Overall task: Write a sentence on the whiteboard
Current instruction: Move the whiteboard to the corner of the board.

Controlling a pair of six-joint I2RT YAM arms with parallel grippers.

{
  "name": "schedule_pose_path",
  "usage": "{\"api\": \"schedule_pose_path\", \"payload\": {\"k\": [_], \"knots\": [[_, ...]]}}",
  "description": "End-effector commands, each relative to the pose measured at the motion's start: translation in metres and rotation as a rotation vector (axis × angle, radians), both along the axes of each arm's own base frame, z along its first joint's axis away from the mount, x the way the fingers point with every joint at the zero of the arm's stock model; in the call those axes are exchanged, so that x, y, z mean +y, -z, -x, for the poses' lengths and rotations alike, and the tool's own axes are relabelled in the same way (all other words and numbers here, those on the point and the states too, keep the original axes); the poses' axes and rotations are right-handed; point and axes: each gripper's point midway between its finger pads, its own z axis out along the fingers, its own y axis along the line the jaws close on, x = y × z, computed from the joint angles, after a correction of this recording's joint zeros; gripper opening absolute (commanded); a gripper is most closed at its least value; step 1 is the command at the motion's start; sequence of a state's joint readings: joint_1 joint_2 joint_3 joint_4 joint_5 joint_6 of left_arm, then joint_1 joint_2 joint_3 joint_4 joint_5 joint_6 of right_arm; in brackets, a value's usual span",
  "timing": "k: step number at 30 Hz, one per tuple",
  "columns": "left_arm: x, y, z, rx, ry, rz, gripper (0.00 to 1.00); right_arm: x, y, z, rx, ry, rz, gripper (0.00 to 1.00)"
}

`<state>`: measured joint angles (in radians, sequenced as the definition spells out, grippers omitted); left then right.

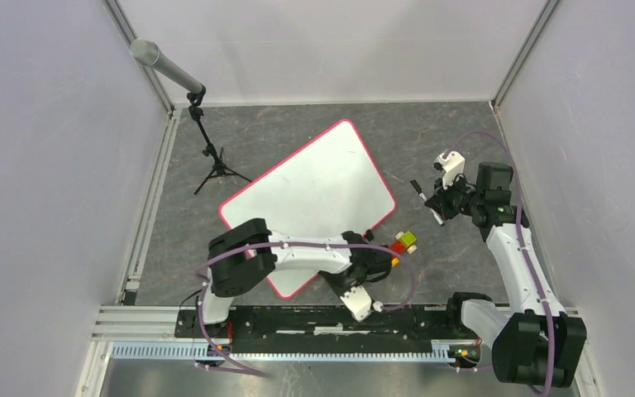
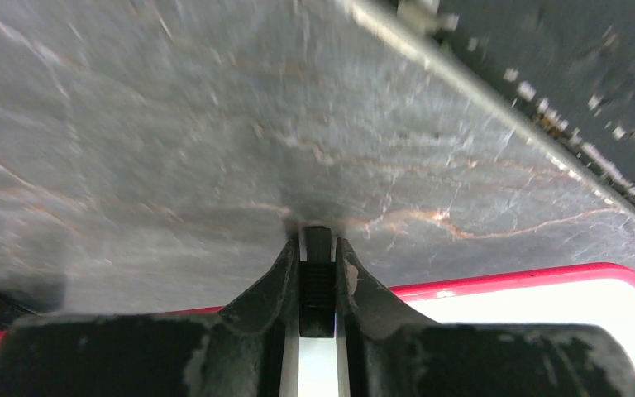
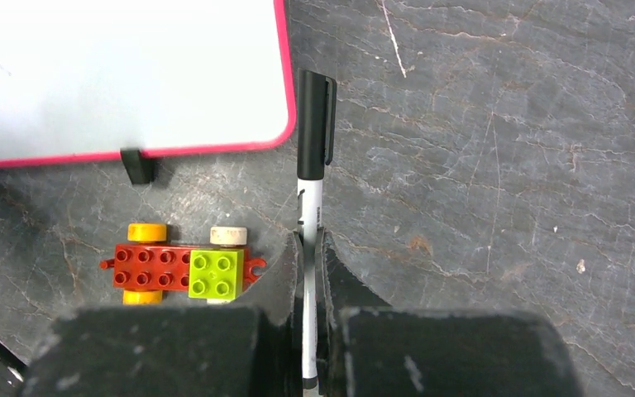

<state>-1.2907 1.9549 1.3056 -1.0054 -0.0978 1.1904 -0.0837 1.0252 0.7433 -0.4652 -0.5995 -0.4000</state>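
Observation:
The whiteboard (image 1: 314, 194) lies tilted on the dark table, white with a red-pink rim (image 2: 537, 277). Its face shows plain white, and the sentence is not in view. My left gripper (image 1: 366, 266) sits at the board's near right edge. In the left wrist view its fingers (image 2: 355, 285) are shut on a small black ribbed tab (image 2: 317, 285) that crosses the rim. My right gripper (image 3: 310, 240) hovers right of the board, shut on a white marker (image 3: 309, 207) whose black cap (image 3: 316, 124) is on. In the top view the marker (image 1: 427, 203) points toward the board.
A red toy-brick car (image 3: 150, 266) with a lime brick (image 3: 216, 274) and yellow wheels stands near the board's right corner (image 1: 403, 242). Another black tab (image 3: 138, 165) sticks out from the rim. A microphone on a tripod (image 1: 208, 157) stands at the back left.

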Motion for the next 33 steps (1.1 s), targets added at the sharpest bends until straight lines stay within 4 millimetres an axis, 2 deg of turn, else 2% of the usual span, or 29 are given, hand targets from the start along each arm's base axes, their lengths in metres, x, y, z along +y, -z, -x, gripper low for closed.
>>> {"api": "schedule_pose_path", "payload": {"k": [1, 5, 9, 14, 16, 19, 20, 24, 26, 28, 30, 33], "knots": [[-0.035, -0.008, 0.026, 0.037, 0.078, 0.037, 0.03, -0.003, -0.024, -0.006, -0.070, -0.020, 0.005, 0.00], [-0.044, -0.007, 0.041, 0.028, 0.096, 0.014, 0.04, -0.006, -0.025, -0.005, -0.075, -0.015, 0.010, 0.00], [-0.057, -0.010, 0.053, 0.054, 0.029, 0.014, 0.05, -0.009, -0.028, -0.005, -0.083, -0.013, 0.014, 0.00], [-0.062, -0.009, 0.053, 0.045, -0.025, 0.021, 0.11, -0.012, -0.031, -0.005, -0.090, -0.008, 0.015, 0.00], [-0.058, -0.011, 0.054, 0.047, -0.023, 0.018, 0.19, -0.012, -0.033, -0.006, -0.095, -0.008, 0.017, 0.00], [-0.056, -0.018, 0.057, 0.028, -0.041, 0.030, 0.43, -0.013, -0.038, -0.008, -0.103, -0.011, 0.017, 0.00], [-0.057, -0.022, 0.057, 0.020, -0.051, 0.044, 0.48, -0.012, -0.040, -0.008, -0.107, -0.013, 0.015, 0.00], [-0.070, -0.052, 0.064, 0.050, -0.107, 0.112, 0.65, -0.009, -0.050, -0.013, -0.126, -0.023, -0.007, 0.00], [-0.077, -0.070, 0.066, 0.057, -0.127, 0.158, 0.83, -0.007, -0.058, -0.017, -0.134, -0.032, -0.022, 0.00], [-0.082, -0.088, 0.071, 0.085, -0.140, 0.202, 0.93, -0.005, -0.065, -0.021, -0.145, -0.036, -0.032, 0.00], [-0.093, -0.109, 0.074, 0.103, -0.179, 0.275, 1.00, -0.005, -0.074, -0.026, -0.160, -0.039, -0.040, 0.00], [-0.102, -0.143, 0.081, 0.157, -0.238, 0.384, 1.00, -0.003, -0.089, -0.035, -0.184, -0.038, -0.058, 0.00]]}}
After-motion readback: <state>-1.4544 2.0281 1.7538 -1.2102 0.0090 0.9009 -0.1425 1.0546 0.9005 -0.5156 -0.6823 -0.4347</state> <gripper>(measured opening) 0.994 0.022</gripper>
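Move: The left hand already grips the near clip on the whiteboard's lower-right edge; the board's middle lies about 16 cm ahead and 5 cm left of it, roughly level. The table's near edge is some 9 cm straight back. The far clip sits around 9 cm ahead and 10 cm right, the toy car 7 cm ahead and 19 cm right. From the right hand, holding the marker, the board's middle is about 29 cm left, level fore and aft, 14 cm below. Keeping its pinch on the clip, the left hand drags the whiteboard flat along the table about 5 cm back and 5 cm right, towards the near edge and the toy car, pauses, then opens wide and lets go, lifting some 7 cm while drifting on rightward with a slight tilt. Late on, the right hand rises about 5 cm, easing forward, marker still pinched. ##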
